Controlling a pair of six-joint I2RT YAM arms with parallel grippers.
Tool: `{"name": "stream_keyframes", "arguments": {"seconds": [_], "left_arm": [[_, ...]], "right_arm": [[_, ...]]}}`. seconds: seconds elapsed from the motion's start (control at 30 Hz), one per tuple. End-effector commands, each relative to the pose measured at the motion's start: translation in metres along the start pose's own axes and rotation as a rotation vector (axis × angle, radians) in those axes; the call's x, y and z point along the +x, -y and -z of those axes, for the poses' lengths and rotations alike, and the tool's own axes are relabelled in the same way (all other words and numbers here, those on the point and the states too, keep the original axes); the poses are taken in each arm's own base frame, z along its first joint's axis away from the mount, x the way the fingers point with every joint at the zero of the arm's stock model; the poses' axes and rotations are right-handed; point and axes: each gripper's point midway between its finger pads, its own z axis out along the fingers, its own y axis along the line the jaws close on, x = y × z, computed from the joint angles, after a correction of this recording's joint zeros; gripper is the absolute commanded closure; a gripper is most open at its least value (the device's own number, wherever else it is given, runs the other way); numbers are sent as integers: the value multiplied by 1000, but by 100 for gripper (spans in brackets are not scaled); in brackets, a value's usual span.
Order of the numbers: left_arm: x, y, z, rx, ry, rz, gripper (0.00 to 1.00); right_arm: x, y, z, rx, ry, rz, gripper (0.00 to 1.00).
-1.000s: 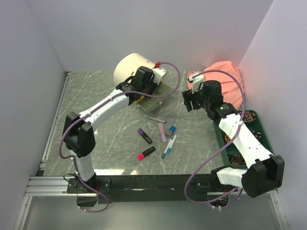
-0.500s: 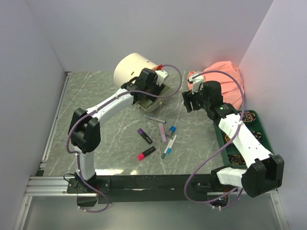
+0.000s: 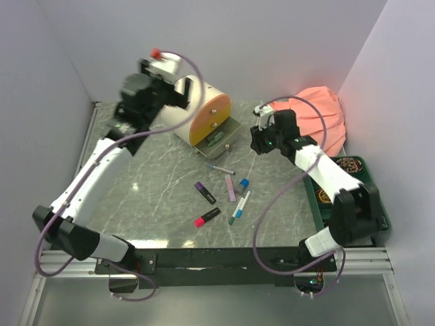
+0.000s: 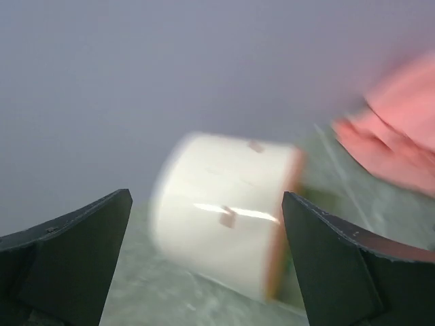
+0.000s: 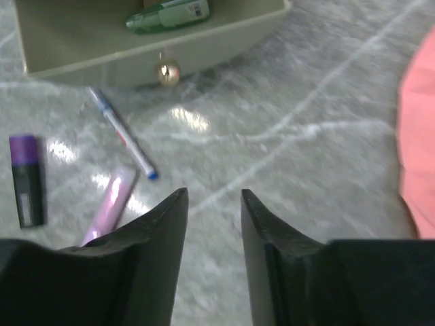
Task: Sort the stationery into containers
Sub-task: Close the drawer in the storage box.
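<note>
The cream drum cabinet (image 3: 204, 102) lies on its side with its orange face (image 3: 207, 123) toward me. One drawer (image 3: 224, 136) is pulled out and holds a green piece (image 5: 170, 13). On the table lie a thin white pen (image 3: 219, 168), a purple highlighter (image 3: 205, 192), a lilac marker (image 3: 230, 187), a blue-capped highlighter (image 3: 243, 185), a teal-tipped white pen (image 3: 239, 208) and a pink-black highlighter (image 3: 207, 217). My left gripper (image 3: 170, 92) is raised left of the cabinet, open wide and empty (image 4: 205, 195). My right gripper (image 3: 257, 139) is open and empty (image 5: 214, 193), low, right of the drawer.
A pink cloth (image 3: 319, 112) lies at the back right. A dark green compartment tray (image 3: 372, 178) holding small items stands by the right wall. The drawer's knob (image 5: 166, 71) faces my right gripper. Walls close in on three sides.
My left arm has swung up and to the left, away from the drawer, uncovering the cabinet's orange face. My right gripper has shifted slightly left toward the drawer.
</note>
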Motion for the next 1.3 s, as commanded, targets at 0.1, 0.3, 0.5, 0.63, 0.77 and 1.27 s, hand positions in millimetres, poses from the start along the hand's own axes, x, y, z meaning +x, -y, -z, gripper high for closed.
{"name": "stream_keyframes", "arguments": {"seconds": [0.1, 0.3, 0.5, 0.63, 0.77, 1.27], "left_arm": [[7, -133, -29, -364, 29, 71, 1], [44, -191, -66, -449, 9, 229, 99], [81, -205, -109, -428, -24, 318, 99], [94, -222, -125, -411, -27, 366, 99], [115, -235, -136, -416, -42, 394, 99], [138, -220, -151, -308, -73, 470, 99]], "right_arm": [[-52, -18, -62, -209, 76, 41, 89], [-66, -16, -99, -230, 113, 16, 100], [-56, -32, -114, -221, 142, -26, 100], [-49, -43, -116, -205, 143, -7, 100], [-34, -43, -131, -198, 55, 4, 100], [-52, -41, -132, -178, 94, 24, 100]]}}
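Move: The drawer's knob lies from my right hand about 9 cm ahead, 12 cm to the left and 7 cm lower. The storage box's middle is some 17 cm ahead and 22 cm left, barely lower; on the table, the striped pen is about level ahead and 13 cm left, and the coral cloth roughly 16 cm ahead and 17 cm right, both some 12 cm down. From my left hand the knob is about 2 cm ahead, 12 cm right and 27 cm below. I shut my half-open right fingers on nothing and carry their tips about 11 cm left, 8 cm forward and 6 cm down, easing back slightly midway before coming forward again, to meet the knob on the still-open drawer. My empty left hand clears away, rising briefly, then going forward, left and down to the far left side of the box, closing as it turns some 25 degrees counter-clockwise. ##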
